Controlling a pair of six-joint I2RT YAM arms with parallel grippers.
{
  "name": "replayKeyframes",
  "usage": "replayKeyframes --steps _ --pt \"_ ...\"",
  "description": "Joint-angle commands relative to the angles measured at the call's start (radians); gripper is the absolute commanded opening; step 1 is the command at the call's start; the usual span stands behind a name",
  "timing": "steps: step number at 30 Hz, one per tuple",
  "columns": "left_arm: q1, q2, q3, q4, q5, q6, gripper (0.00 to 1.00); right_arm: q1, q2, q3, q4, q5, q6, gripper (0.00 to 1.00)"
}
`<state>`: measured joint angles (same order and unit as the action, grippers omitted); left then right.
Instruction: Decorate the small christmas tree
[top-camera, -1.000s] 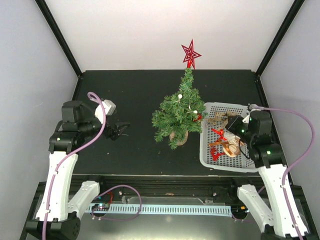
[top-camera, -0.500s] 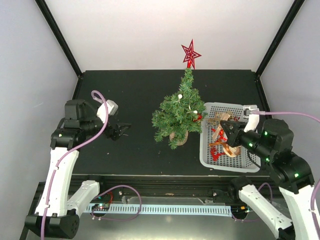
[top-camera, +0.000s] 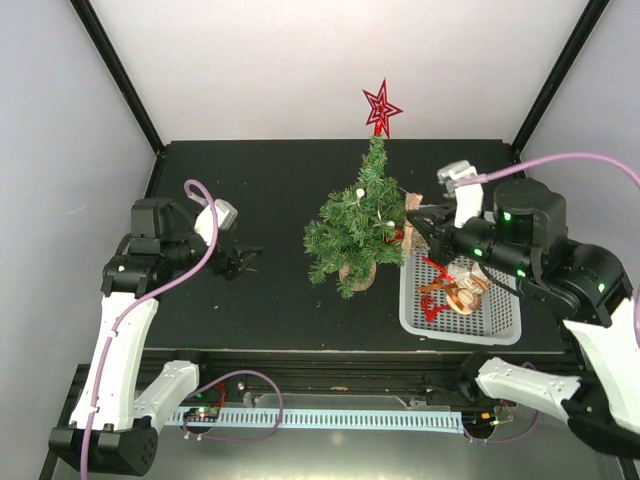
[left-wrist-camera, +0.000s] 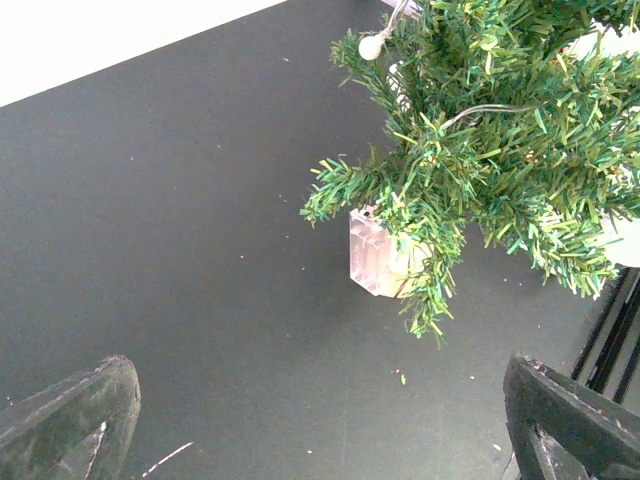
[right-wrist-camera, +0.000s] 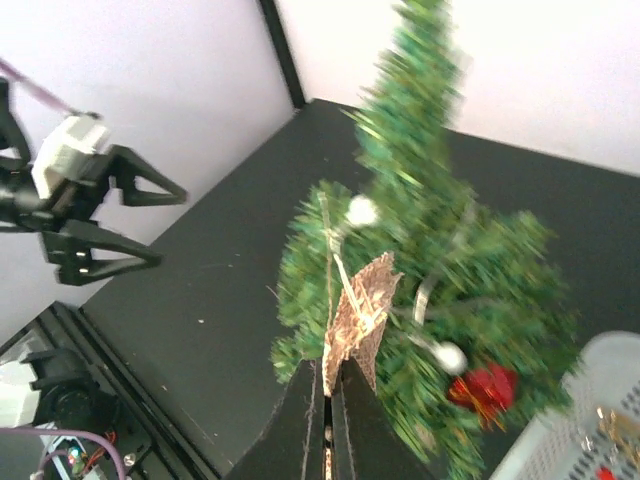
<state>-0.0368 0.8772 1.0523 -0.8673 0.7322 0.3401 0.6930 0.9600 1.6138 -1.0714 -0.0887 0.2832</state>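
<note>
The small christmas tree (top-camera: 358, 228) stands mid-table on a tan base (left-wrist-camera: 385, 262), with a red star (top-camera: 381, 108) on its tip, white beads (right-wrist-camera: 360, 211) and a red ornament (right-wrist-camera: 485, 390) among its branches. My right gripper (top-camera: 413, 222) is raised at the tree's right side and is shut on a tan woven ornament (right-wrist-camera: 360, 310), which hangs against the branches in the right wrist view. My left gripper (top-camera: 248, 260) hovers to the left of the tree with its jaws wide open and nothing between them; the tree (left-wrist-camera: 480, 150) fills the upper right of the left wrist view.
A white basket (top-camera: 412, 318) sits right of the tree, holding red and wooden ornaments (top-camera: 452, 295). Black frame posts (top-camera: 120, 80) rise at the back corners. A rail with cables (top-camera: 330, 415) runs along the near edge.
My right arm has lifted out of the basket and swung left to the tree, carrying the woven ornament. The left arm has barely moved.
</note>
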Motion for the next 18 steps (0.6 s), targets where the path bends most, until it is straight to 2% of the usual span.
replayKeyframes --steps 1,5,8,18 --pt "-0.010 0.000 0.041 -0.012 -0.006 0.015 0.99 0.207 0.135 0.191 -0.063 0.211 -0.060 0.01" --pt "-0.010 0.001 0.041 -0.010 -0.011 0.020 0.99 0.419 0.287 0.371 -0.148 0.397 -0.074 0.01" --pt "-0.010 0.000 0.038 -0.009 -0.012 0.026 0.99 0.549 0.385 0.426 -0.218 0.510 -0.079 0.01" --pt "-0.011 -0.013 0.028 -0.002 -0.007 0.031 0.99 0.600 0.496 0.410 -0.291 0.638 -0.073 0.01"
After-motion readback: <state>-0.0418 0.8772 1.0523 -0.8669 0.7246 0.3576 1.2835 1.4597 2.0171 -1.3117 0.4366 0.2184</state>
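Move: The right gripper already holds the burlap ornament. The tree's middle is about 16 cm ahead of it, 9 cm left and 20 cm below. The red star tops the tree, some 16 cm ahead, 7 left and 13 above. The red bow on the branches is about 13 ahead, 3 left and 19 below. The basket is roughly 16 ahead, 13 right and 40 below. From the left gripper, the tree's middle is about 11 cm ahead, 22 right and 7 lower. Sweep the right gripper about 13 cm left across the near side of the tree, easing back slightly. Arc up some 4 cm, then sink about 7 cm towards its left-hand branches. Meanwhile dip the hand's left side roughly 25 degrees, so the fingers point more steeply down, and swing it slightly counter-clockwise. Keep the burlap ornament pinched in the shut fingers. ##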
